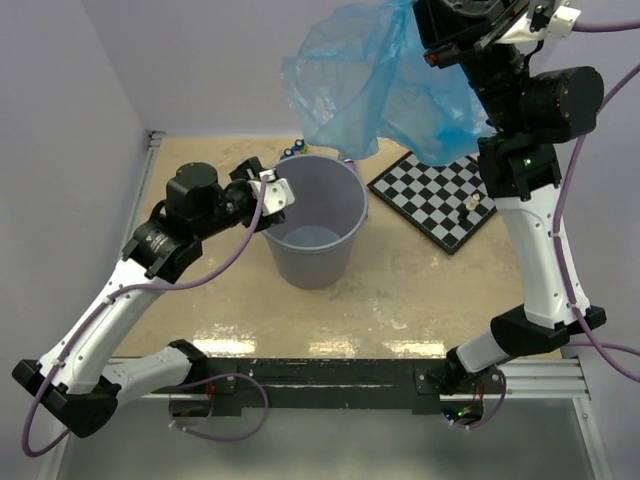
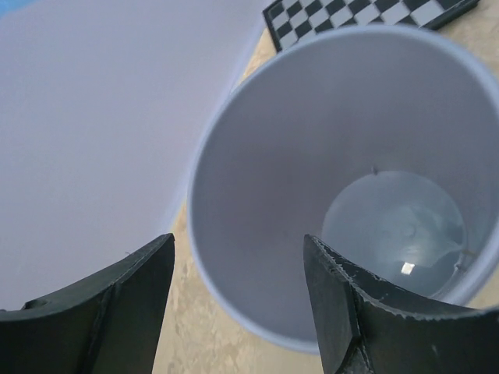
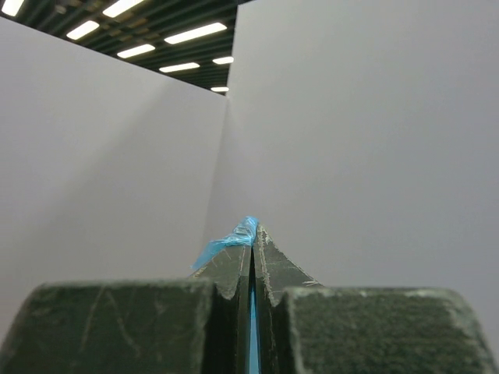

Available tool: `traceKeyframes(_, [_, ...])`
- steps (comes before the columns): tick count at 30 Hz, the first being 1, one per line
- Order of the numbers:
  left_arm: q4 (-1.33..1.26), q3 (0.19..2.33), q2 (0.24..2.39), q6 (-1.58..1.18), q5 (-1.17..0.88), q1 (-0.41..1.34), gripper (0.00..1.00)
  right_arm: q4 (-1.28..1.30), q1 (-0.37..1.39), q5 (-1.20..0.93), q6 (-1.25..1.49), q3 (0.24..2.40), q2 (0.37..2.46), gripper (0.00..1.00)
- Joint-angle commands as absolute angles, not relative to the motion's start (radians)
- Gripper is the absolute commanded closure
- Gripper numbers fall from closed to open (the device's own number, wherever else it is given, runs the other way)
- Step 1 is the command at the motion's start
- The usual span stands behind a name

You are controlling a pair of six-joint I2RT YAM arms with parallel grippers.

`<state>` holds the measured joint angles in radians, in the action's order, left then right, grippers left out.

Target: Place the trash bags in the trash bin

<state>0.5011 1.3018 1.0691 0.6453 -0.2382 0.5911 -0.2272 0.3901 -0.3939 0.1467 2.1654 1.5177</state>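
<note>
The trash bags [image 1: 375,80] hang as one wide, floppy blue sheet high above the table, its lower corner just over the far rim of the trash bin [image 1: 315,215]. My right gripper [image 1: 440,40] is raised at the top of the overhead view. In the right wrist view it [image 3: 253,234] is shut on a pinch of blue film [image 3: 230,241]. The grey bin [image 2: 312,156] stands upright with nothing inside. My left gripper [image 2: 238,241] is open at the bin's left rim, one finger outside and one over the inside. It [image 1: 272,195] holds nothing.
A chessboard [image 1: 435,195] lies to the right of the bin, with a small piece [image 1: 468,210] on it. Small blue and yellow items [image 1: 295,152] sit just behind the bin. Pale walls close in the back and left.
</note>
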Motion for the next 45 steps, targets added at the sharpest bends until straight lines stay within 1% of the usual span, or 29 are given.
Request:
traceKeyframes(1, [0.397, 1.230, 1.006, 0.591, -0.161, 0.532, 0.28, -0.271, 0.478, -0.423, 0.144, 2.232, 1.535, 1.00])
traceKeyframes(6, [0.348, 1.172, 0.944, 0.525, -0.158, 0.463, 0.28, -0.272, 0.569, -0.420, 0.135, 2.255, 1.569, 1.00])
traceKeyframes(17, [0.354, 1.131, 0.824, 0.420, -0.176, 0.336, 0.28, -0.278, 0.725, -0.425, 0.106, 2.312, 1.664, 1.00])
traceKeyframes(21, [0.364, 1.120, 0.799, 0.407, -0.178, 0.308, 0.28, -0.298, 0.732, -0.420, 0.104, 2.318, 1.713, 1.00])
traceKeyframes(25, [0.367, 1.109, 0.779, 0.399, -0.175, 0.292, 0.28, -0.302, 0.730, -0.362, 0.051, 2.309, 1.756, 1.00])
traceKeyframes(28, [0.364, 1.098, 0.770, 0.396, -0.170, 0.284, 0.28, -0.356, 0.730, -0.368, 0.011, 2.287, 1.766, 1.00])
traceKeyframes(31, [0.359, 1.094, 0.767, 0.396, -0.170, 0.276, 0.28, -0.394, 0.729, -0.332, -0.046, 2.278, 1.776, 1.00])
traceKeyframes(35, [0.345, 1.095, 0.773, 0.394, -0.170, 0.273, 0.28, -0.408, 0.700, -0.316, -0.054, 2.270, 1.792, 1.00])
traceKeyframes(38, [0.339, 1.095, 0.773, 0.390, -0.167, 0.272, 0.28, -0.419, 0.678, -0.305, -0.049, 2.202, 1.764, 1.00])
traceKeyframes(45, [0.345, 1.095, 0.767, 0.387, -0.167, 0.264, 0.29, -0.453, 0.652, -0.308, -0.051, 1.909, 1.642, 1.00])
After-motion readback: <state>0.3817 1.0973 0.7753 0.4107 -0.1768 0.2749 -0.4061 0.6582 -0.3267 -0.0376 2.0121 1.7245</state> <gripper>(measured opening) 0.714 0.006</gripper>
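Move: The bin's middle lies some 12 cm to the left of the right gripper, which already holds the bag high up, about 2 cm nearer the base and nearly 60 cm below. Also from the right gripper, the chessboard lies about 22 cm ahead, 23 cm right and 72 cm down, the microphone some 24 cm ahead, 2 cm left and 70 cm down. From the open left gripper the bin's middle is roughly 11 cm right, level in reach, and 22 cm below. Swing the right gripper about 15 cm to the left, fingers still shut on the bag, drawing back slightly at first. Then push forward and lower it some 10 cm to feed the hanging bag into the bin. Meanwhile pull the open left gripper about 12 cm left, away from the bin, turning it counter-clockwise. ##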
